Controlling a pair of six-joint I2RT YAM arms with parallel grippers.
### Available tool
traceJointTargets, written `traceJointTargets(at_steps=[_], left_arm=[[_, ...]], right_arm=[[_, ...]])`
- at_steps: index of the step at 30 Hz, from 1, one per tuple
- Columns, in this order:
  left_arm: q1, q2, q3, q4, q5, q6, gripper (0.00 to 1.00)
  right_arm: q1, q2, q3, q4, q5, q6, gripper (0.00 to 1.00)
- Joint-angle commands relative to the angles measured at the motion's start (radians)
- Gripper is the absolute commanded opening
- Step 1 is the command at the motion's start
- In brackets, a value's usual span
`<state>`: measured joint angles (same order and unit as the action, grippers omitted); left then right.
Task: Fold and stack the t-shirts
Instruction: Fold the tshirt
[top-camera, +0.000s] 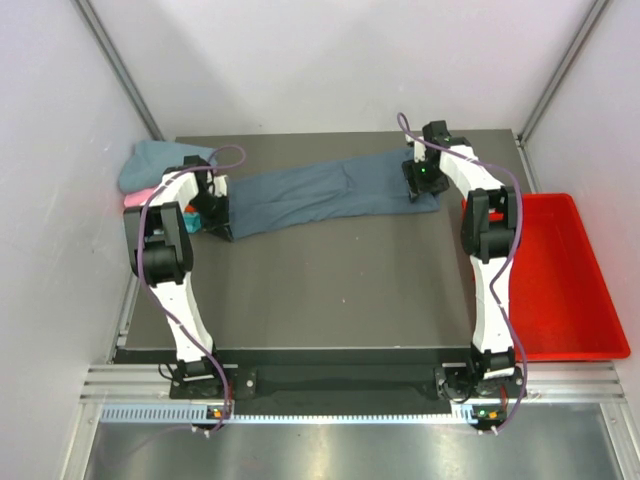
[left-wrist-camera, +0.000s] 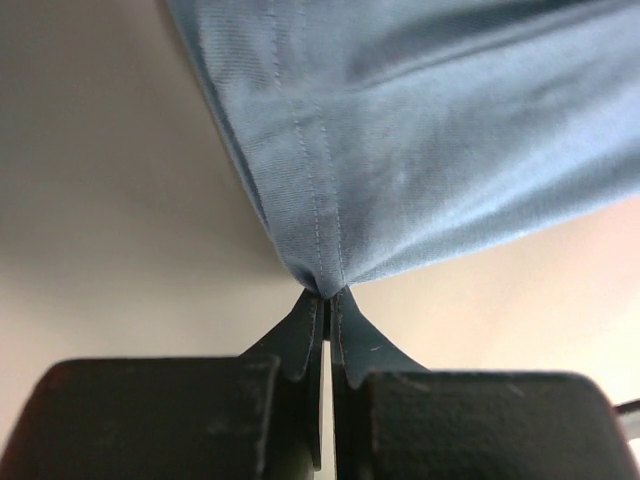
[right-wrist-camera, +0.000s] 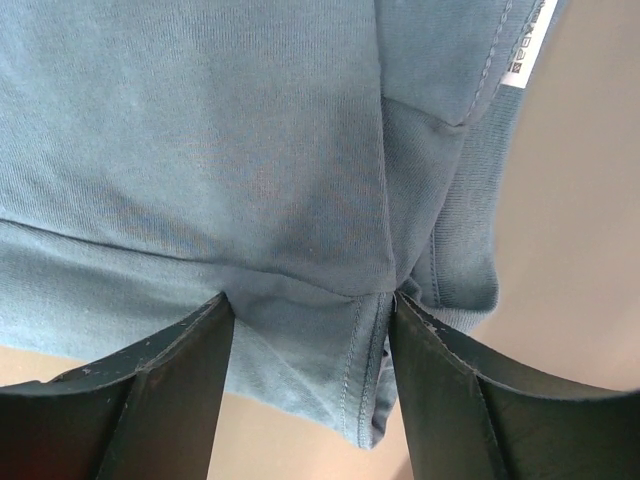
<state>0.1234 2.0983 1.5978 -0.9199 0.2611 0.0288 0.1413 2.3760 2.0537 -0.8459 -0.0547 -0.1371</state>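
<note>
A slate blue-grey t-shirt lies folded into a long band across the far half of the table. My left gripper is at its left end. In the left wrist view the left gripper is shut on a stitched corner of the t-shirt. My right gripper is over the band's right end. In the right wrist view the right gripper is open, its fingers straddling a seamed edge of the t-shirt near the collar label.
More t-shirts are piled at the far left corner: a dusty teal one on top, pink under it, and a bit of orange and turquoise beside my left arm. A red plastic tray sits off the table's right edge.
</note>
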Motion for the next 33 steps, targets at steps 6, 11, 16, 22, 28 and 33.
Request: traceJointTargets(at_steps=[6, 11, 16, 22, 28, 33], left_arm=[[-0.041, -0.185, -0.159, -0.04, 0.063, 0.033, 0.0], [-0.07, -0.268, -0.28, -0.043, 0.055, 0.042, 0.0], [-0.08, -0.342, -0.351, -0.079, 0.059, 0.066, 0.0], [-0.151, -0.421, -0.467, -0.073, 0.086, 0.091, 0.0], [-0.206, -0.429, -0.455, -0.1, 0.115, 0.131, 0.0], [-0.31, -0.437, -0.438, -0.126, 0.168, 0.172, 0.0]], right_arm=[[-0.008, 0.074, 0.101, 0.051, 0.05, -0.018, 0.63], [-0.008, 0.126, 0.187, 0.07, 0.032, -0.01, 0.63], [-0.006, 0.15, 0.244, 0.082, 0.016, -0.006, 0.64], [0.0, 0.181, 0.286, 0.096, -0.014, 0.01, 0.65], [0.017, 0.207, 0.329, 0.117, -0.027, 0.017, 0.66], [0.032, 0.247, 0.395, 0.151, -0.007, -0.004, 0.66]])
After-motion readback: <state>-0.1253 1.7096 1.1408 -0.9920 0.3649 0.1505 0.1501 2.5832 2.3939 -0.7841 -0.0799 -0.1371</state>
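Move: Over the shirt's near left corner, which its shut fingers already hold, the left hand has the t-shirt's middle about 12 cm ahead and 27 cm to its right; the folded stack sits some 13 cm ahead and 16 cm to its left. The right hand's spread fingers are on the shirt's right end, with the t-shirt's middle about 25 cm to the left and 1 cm ahead. From the right hand, the red bin's middle is roughly 32 cm right and 23 cm back. Dragging the pinched near left corner back across the table, the left hand travels about 14 cm towards the robot and 9 cm to the right, away from the stack, rising slightly and turning some 20 degrees clockwise, grip kept. Meanwhile the right hand, fingers still spread on the cloth, slides the shirt's right end about 7 cm forward and slightly left, fingertips tilting forward. ##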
